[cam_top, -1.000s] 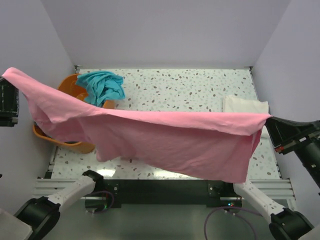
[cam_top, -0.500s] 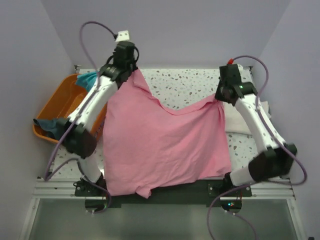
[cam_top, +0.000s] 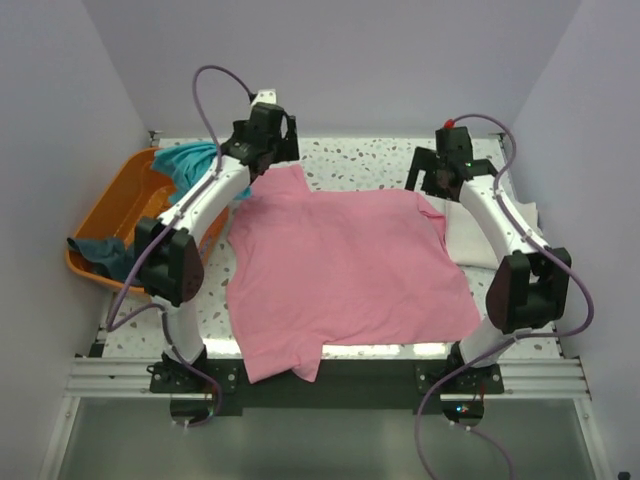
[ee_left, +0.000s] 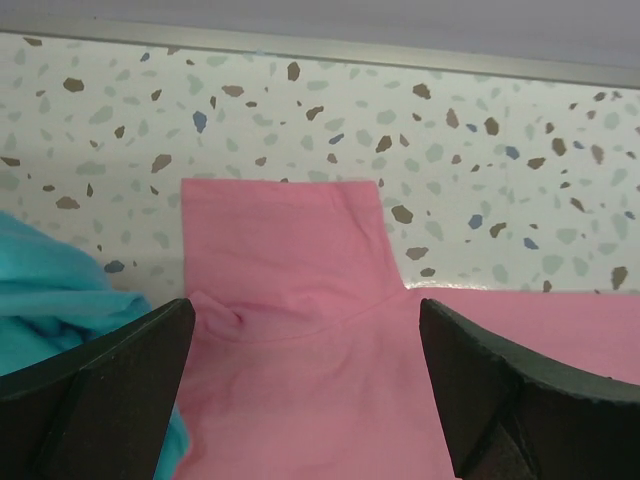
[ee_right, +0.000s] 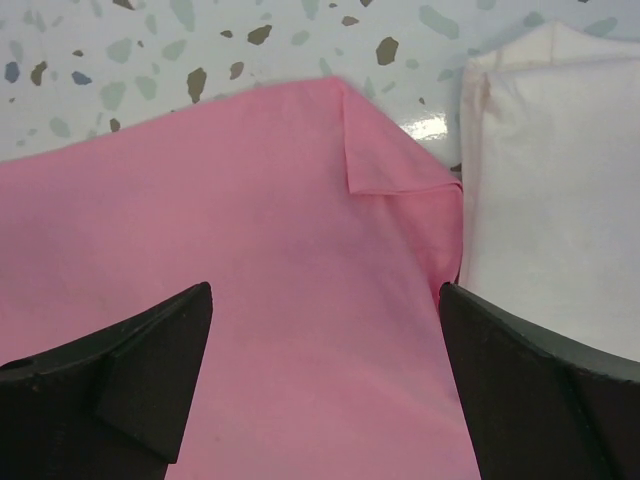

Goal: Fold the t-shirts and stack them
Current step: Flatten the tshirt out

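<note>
A pink t-shirt (cam_top: 340, 270) lies spread flat over the middle of the table, its hem hanging over the near edge. My left gripper (cam_top: 265, 158) hovers open above the shirt's far left sleeve (ee_left: 290, 260), with nothing between its fingers (ee_left: 110, 390). Over the far right corner (ee_right: 380, 150) my right gripper (cam_top: 428, 180) is open and empty too. A folded cream-white t-shirt (cam_top: 468, 245) (ee_right: 550, 200) lies just right of the pink one, touching its edge. A teal t-shirt (cam_top: 190, 160) (ee_left: 50, 310) and a dark slate-blue one (cam_top: 100, 255) hang from the basket.
The orange basket (cam_top: 120, 215) stands at the table's left edge, beside the left arm. The back wall runs close behind both grippers. Bare speckled tabletop (cam_top: 360, 165) shows between the grippers at the far side.
Both grippers have opened and let go of the pink shirt. It was held stretched in the air, then swung down, and now lies flat on the table.
</note>
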Robot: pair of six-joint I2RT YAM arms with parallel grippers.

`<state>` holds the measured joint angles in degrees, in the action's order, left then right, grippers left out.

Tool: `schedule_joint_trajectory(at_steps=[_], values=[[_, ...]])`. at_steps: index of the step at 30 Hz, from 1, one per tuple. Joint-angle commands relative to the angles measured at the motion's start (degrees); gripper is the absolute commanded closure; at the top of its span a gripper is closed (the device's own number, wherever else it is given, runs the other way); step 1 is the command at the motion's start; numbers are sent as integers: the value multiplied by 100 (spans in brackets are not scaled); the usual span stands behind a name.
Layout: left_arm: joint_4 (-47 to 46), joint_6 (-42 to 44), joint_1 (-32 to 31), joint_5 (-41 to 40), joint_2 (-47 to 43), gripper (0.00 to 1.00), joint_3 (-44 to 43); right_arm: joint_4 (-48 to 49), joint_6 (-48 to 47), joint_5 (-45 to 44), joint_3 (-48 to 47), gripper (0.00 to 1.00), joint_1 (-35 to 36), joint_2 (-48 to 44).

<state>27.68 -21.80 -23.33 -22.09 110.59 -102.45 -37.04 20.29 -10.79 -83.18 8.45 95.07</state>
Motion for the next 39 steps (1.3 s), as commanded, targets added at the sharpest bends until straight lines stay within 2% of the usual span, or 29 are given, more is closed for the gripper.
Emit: schedule_joint_trajectory(at_steps=[1,8,15,20,26,35,39], values=[[-571,-43,-40,397,-598,0,671,540,-157,490,293,1,87,-59],[-518,-228,-119,477,-1021,0,1974,293,123,-20,223,1,254,521],[-764,-395,-119,469,-1039,0,2924,478,624,312,38,1,105,1268],[-799,-544,-40,372,-574,0,2889,839,748,613,-31,1,43,1681],[-843,-571,250,424,76,0,2591,742,722,209,-568,1,-53,2305],[-676,-457,522,468,1043,0,1730,496,467,94,-1472,1,-256,3192],[-580,-299,725,600,1465,0,1054,303,344,121,-2342,1,-282,3764]])
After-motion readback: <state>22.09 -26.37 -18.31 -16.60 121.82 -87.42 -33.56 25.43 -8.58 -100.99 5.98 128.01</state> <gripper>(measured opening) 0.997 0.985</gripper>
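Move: The left hand hangs some 20 cm above the creased fold at the base of the pink t-shirt's far-left sleeve, which lies about 2 cm back and 3 cm to its left. The teal shirt is roughly 19 cm left, level with it, and the orange basket 29 cm left and 11 cm back. From the right hand, the flipped-over far-right corner lies 4 cm ahead, 3 cm right and 16 cm down; the white cloth is 16 cm right and 4 cm back. Both open grippers come down onto the pink t-shirt just short of its far edge and push the cloth forward with their fingertips. The left first sinks about 19 cm while drawing back 10 cm and easing a little left, tipping down some 20 degrees, then slides forward about 7 cm against the sleeve fold. The right drops some 14 cm, tipping slightly, and runs forward about 9 cm towards the far edge. ##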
